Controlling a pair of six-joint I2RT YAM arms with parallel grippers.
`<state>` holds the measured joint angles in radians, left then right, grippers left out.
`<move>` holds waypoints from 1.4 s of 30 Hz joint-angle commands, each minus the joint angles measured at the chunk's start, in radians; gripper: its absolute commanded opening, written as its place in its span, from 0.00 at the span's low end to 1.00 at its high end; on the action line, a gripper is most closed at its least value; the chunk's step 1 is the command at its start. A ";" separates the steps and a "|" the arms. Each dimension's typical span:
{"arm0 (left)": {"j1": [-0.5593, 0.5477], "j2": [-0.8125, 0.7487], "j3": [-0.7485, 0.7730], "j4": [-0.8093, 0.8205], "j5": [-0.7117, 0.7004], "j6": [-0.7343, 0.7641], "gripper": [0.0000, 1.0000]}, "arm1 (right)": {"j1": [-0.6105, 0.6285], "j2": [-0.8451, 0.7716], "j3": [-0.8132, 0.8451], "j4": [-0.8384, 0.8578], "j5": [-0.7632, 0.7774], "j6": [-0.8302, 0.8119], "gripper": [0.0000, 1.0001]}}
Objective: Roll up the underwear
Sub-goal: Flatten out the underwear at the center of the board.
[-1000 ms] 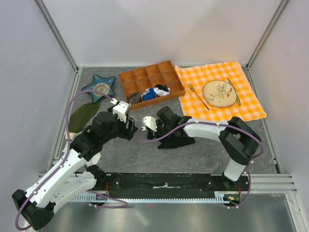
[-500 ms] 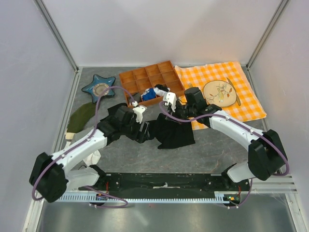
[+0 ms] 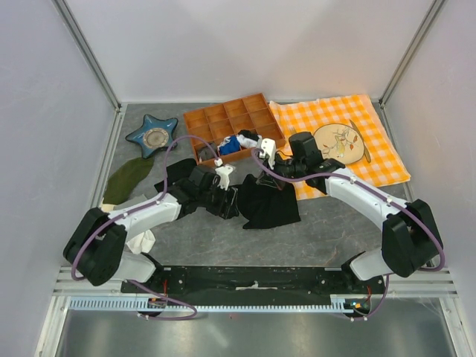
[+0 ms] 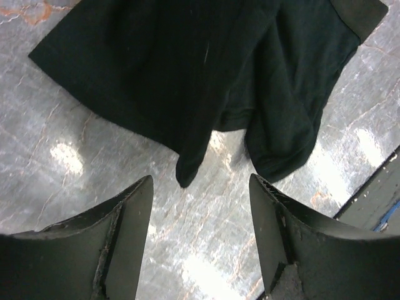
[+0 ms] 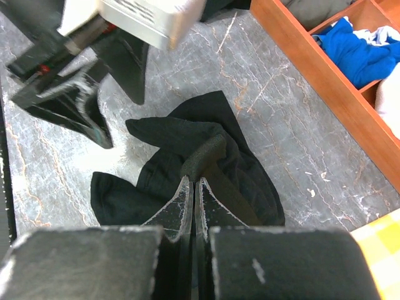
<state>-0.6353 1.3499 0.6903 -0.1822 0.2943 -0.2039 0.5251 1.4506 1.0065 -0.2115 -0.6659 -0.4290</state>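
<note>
The underwear (image 3: 274,207) is a crumpled black garment on the grey table, in front of the orange tray. My right gripper (image 5: 194,180) is shut on a fold of the underwear's (image 5: 187,156) waistband and holds that edge up, with the rest trailing onto the table. In the top view the right gripper (image 3: 262,171) stands over the garment's rear edge. My left gripper (image 4: 200,179) is open and empty, low over bare table just short of the underwear's (image 4: 206,69) hem. It sits at the garment's left side, as the top view shows the left gripper (image 3: 229,199).
An orange compartment tray (image 3: 195,117) with blue and white cloths stands behind. A smaller black cloth (image 3: 175,171) and an olive-green cloth (image 3: 126,178) lie to the left, near a blue star dish (image 3: 152,135). The checked cloth (image 3: 372,160) with plate and cutlery is at right.
The right gripper has carried the pinched waistband back toward the tray. The left arm has moved down and right, bringing its open gripper up to the underwear's left side.
</note>
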 commanded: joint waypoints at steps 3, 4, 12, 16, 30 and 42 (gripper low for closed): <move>-0.003 0.150 0.052 0.107 0.080 -0.015 0.52 | -0.002 0.002 0.011 0.006 -0.055 0.018 0.00; -0.003 0.172 0.064 0.099 0.089 -0.014 0.46 | -0.004 0.004 0.012 0.006 -0.055 0.018 0.00; -0.001 0.117 0.143 -0.054 0.052 -0.006 0.02 | -0.013 -0.015 0.029 -0.067 -0.093 -0.040 0.00; -0.003 -0.064 0.164 -0.187 0.048 -0.006 0.02 | -0.014 -0.067 0.063 -0.164 -0.135 -0.115 0.00; -0.210 -0.275 0.708 -0.744 0.166 0.063 0.02 | -0.011 -0.392 0.478 -0.796 -0.187 -0.455 0.00; -0.418 -0.324 0.835 -0.770 0.080 -0.045 0.02 | -0.019 -0.529 0.575 -0.791 -0.111 -0.308 0.00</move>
<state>-1.0462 1.0512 1.5398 -0.9195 0.4198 -0.2054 0.5129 0.9062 1.6428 -1.0382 -0.8459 -0.8173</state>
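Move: The left hand, open, has a pointed fold on the left edge of the underwear about 5 cm below it and 1 cm to its right. The underwear's middle lies some 10 cm right and 3 cm ahead, the wooden box about 29 cm straight ahead, another black garment roughly 19 cm left and 11 cm ahead. From the right hand, still gripping the underwear higher up, that fold lies about 6 cm back, 9 cm left and 15 cm down. The left fingers pinch shut on the underwear's pointed left fold after sinking about 4 cm, while the right hand keeps its grip and at first hardly moves. Then both haul the cloth up, some 30 cm and more, and back towards the bases by about 16 cm; the right also draws off to the right, away from the left hand, fingers tipping upward, and the left wrist turns clockwise. ##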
